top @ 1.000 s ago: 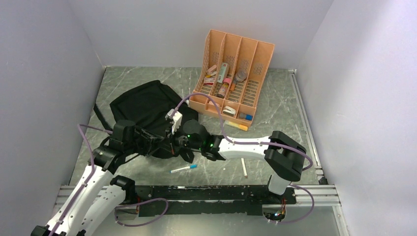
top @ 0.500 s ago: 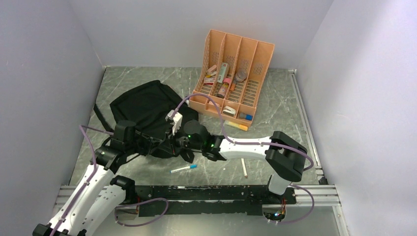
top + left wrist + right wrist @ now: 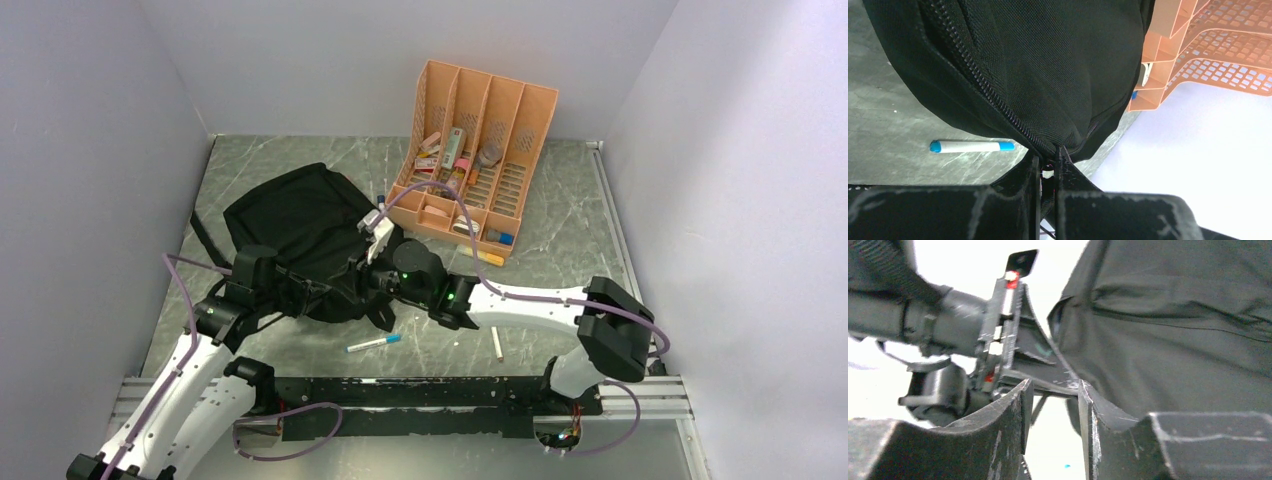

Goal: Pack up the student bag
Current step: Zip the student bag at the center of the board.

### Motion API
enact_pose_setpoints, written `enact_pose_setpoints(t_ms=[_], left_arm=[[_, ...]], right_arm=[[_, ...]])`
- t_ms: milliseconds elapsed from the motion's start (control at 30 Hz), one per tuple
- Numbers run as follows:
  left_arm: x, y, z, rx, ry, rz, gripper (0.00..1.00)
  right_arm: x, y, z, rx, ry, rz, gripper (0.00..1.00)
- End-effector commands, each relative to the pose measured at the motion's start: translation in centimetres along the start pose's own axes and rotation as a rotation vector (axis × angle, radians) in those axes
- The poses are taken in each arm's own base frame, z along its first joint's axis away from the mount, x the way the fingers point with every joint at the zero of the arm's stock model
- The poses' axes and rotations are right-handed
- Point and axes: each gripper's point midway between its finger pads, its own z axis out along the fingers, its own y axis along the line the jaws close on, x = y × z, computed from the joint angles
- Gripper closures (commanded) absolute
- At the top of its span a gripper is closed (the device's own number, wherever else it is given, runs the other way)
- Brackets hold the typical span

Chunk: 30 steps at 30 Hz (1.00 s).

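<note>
The student bag (image 3: pixel 290 215), a black fabric backpack, lies at the left middle of the table. My left gripper (image 3: pixel 312 297) is shut on the bag's near edge beside the zipper; the left wrist view shows the fabric (image 3: pixel 1048 65) pinched between the jaws (image 3: pixel 1049 161). My right gripper (image 3: pixel 362 282) is just right of it at the same edge. In the right wrist view its jaws (image 3: pixel 1053 392) stand apart with nothing between them, facing the left gripper's fingers (image 3: pixel 1013 340) and the bag fabric (image 3: pixel 1178 315).
An orange slotted desk organizer (image 3: pixel 475 160) with several small items stands at the back right. A white marker with blue ends (image 3: pixel 373 343) lies near the front edge, also seen in the left wrist view (image 3: pixel 971 146). A white stick (image 3: pixel 497 342) and a yellow-orange pen (image 3: pixel 483 256) lie to the right.
My right arm has drawn away, its elbow swinging right and its wrist shifting a little farther back and right. My left gripper has stayed on the bag's edge.
</note>
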Motion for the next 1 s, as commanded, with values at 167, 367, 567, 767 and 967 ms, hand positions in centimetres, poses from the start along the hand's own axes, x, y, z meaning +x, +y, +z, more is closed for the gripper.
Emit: enact_pose_setpoints(t_ms=[167,367,567,767,967], left_arm=[[0.9,-0.8,-0.1,0.057,0.053,0.072,0.95],[1.2,-0.5,0.0,0.058,0.068,0.105,0.95],[1.4,0.0,0.2,0.045,0.081,0.143,0.95],[1.5,0.1,0.3,0.043,0.091,0.156,0.95],[1.6,0.0,0.4,0.039,0.101,0.181,0.95]], right_arm=[[3.2,-9.0,-1.5,0.417,0.091,0.063,0.56],[4.9,-8.4,-1.2,0.309,0.157,0.060,0.52],[2.3,-7.4,-3.0,0.177,0.115,-0.287,0.35],[0.8,-5.4,-4.5,-0.124,0.004,-0.646,0.28],[3.9,-4.1,-4.0,-0.439,0.071,-0.834,0.26]])
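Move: The right hand, empty and part-open, has the student bag's near-right edge about 6 cm to its right, 1 cm back and roughly 12 cm below. The left fingertips, pinching the zip, are some 5 cm to its left, 1 cm back and 6 cm lower; the blue-capped marker lies about 5 cm right, 7 cm back and 19 cm down. From the left hand, that bag edge is around 11 cm right, level with it and 6 cm below. Swinging rightward and down away from the left fingertips, the right hand first sweeps about 5 cm forward, then comes partly back and lifts a few centimetres, ending some 7 cm farther right beside the bag's near-right edge. Its fingers open wide while the wrist rolls some 30 degrees and turns counter-clockwise. The left hand keeps its pinch on the zip, sinking about 1 cm. ##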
